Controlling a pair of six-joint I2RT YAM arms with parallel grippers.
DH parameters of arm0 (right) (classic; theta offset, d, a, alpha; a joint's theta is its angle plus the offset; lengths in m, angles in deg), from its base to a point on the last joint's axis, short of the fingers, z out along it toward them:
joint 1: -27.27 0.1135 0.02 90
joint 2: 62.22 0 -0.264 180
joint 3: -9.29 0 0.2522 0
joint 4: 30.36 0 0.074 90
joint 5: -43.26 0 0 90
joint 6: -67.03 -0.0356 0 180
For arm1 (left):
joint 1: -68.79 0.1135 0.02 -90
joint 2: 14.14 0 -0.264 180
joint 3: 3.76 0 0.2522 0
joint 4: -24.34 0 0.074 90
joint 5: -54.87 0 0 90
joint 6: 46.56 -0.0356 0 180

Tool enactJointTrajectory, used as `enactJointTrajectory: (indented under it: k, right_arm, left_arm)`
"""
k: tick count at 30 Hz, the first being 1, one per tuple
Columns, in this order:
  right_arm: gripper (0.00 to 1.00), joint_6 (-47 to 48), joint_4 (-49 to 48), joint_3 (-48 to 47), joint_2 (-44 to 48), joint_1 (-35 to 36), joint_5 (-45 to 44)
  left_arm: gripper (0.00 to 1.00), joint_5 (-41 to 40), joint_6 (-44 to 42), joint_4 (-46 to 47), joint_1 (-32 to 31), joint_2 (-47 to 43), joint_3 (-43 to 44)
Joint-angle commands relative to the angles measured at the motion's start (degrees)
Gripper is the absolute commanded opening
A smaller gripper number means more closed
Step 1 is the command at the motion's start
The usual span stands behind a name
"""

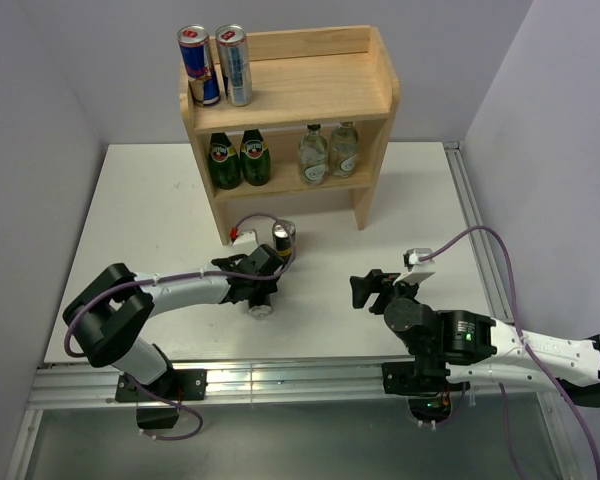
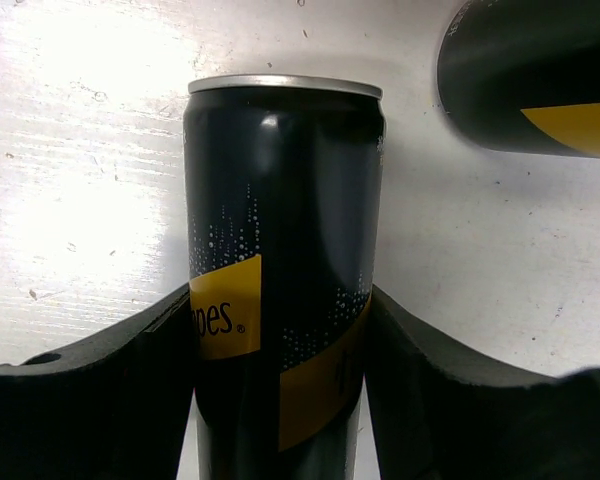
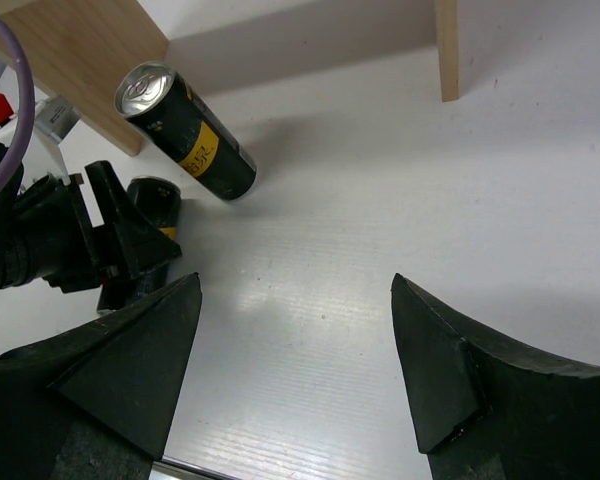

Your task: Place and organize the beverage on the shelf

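My left gripper [image 1: 258, 285] [image 2: 280, 300] is shut on a black-and-gold can [image 2: 280, 190], which seems to lie on its side on the table; its silver end [image 1: 260, 306] shows below the fingers. Just beyond it, in front of the gap between the shelf's legs, a second black-and-gold can [image 1: 283, 238] [image 2: 530, 70] [image 3: 185, 135] stands upright. The wooden shelf [image 1: 310, 90] carries two blue-and-silver cans [image 1: 213, 62] on the left of its top board. Two clear glass bottles [image 1: 327, 152] stand on the right of the lower board. My right gripper [image 1: 365, 290] [image 3: 295, 285] hangs open over bare table.
Two green bottles [image 1: 238, 158] stand on the left of the lower board. The shelf's legs [image 3: 80, 50] rest on the white table [image 1: 160, 200]. A metal rail [image 1: 280, 380] runs along the near edge, and walls close in on both sides.
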State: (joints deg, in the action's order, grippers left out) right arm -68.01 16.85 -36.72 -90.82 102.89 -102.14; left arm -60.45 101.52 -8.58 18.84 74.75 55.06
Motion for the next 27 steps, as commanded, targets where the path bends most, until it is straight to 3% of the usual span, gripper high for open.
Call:
enactJointTrajectory:
  k: [1,3,7,12,17,20,22,23,26,27]
  right_arm:
    - [0.83,0.5,-1.9,-0.3,-0.3,0.2,-0.9]
    - [0.83,0.6,-2.0,-0.2,-0.4,0.2,-0.8]
    - [0.83,0.6,-2.0,-0.3,-0.4,0.2,-0.8]
    - [0.83,0.7,-2.3,-0.3,-0.5,0.1,-0.8]
    - [0.83,0.8,-2.2,-0.1,0.2,0.2,-0.8]
    - [0.83,1.0,-2.4,0.2,0.7,0.2,-0.6]
    - [0.83,0.9,-2.4,0.1,0.8,0.1,-0.7]
    - [0.83,0.8,-2.3,0.1,1.0,0.2,-0.8]
    - [0.83,0.7,-2.0,0.2,1.2,0.2,-0.8]
    - [0.83,0.6,-2.1,0.2,1.3,0.2,-0.8]
  left_arm:
    - [0.10,0.7,0.9,-3.6,0.2,1.7,-1.2]
    - [0.00,-0.3,1.4,-5.0,-0.1,0.7,-0.9]
    - [0.00,-8.8,4.6,-17.5,-3.9,-4.6,3.4]
    - [0.00,-16.3,8.8,-32.2,-11.3,-9.2,15.4]
    - [0.00,-24.9,4.0,-35.2,-16.8,-13.9,26.6]
    - [0.00,-32.7,-3.0,-29.1,-18.6,-16.2,29.6]
    - [0.00,-36.5,-14.8,-16.6,-18.7,-17.9,30.2]
    - [0.00,-36.9,-26.2,-11.3,-18.7,-18.6,30.4]
    - [0.00,-35.5,-43.0,16.0,-18.7,-20.9,29.6]
    - [0.00,-34.3,-52.8,22.9,-18.7,-21.4,29.5]
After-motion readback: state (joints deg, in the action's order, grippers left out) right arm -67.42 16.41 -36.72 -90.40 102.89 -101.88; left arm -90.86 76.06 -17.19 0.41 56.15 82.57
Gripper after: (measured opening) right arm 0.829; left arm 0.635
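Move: The left gripper already pinches the lying black can. The free stretch of the shelf's upper board lies about 19 cm ahead, 12 cm right and 34 cm above it. The silver can up there is also 19 cm ahead and 34 cm above, 1 cm to the left. The standing black can is some 8 cm ahead, 7 cm right and 4 cm higher. From the right hand, that stretch is roughly 25 cm ahead, 10 cm left and 17 cm above. Keep the left gripper's hold on the black can and draw it back some 4 cm, slightly left, clear of the standing can, then lift it fast towards the shelf's upper board, about 30 cm up in all. On the rise, ease right, then forward again, and tip the fingers up by some 40 degrees, from steeply down to nearly level. ##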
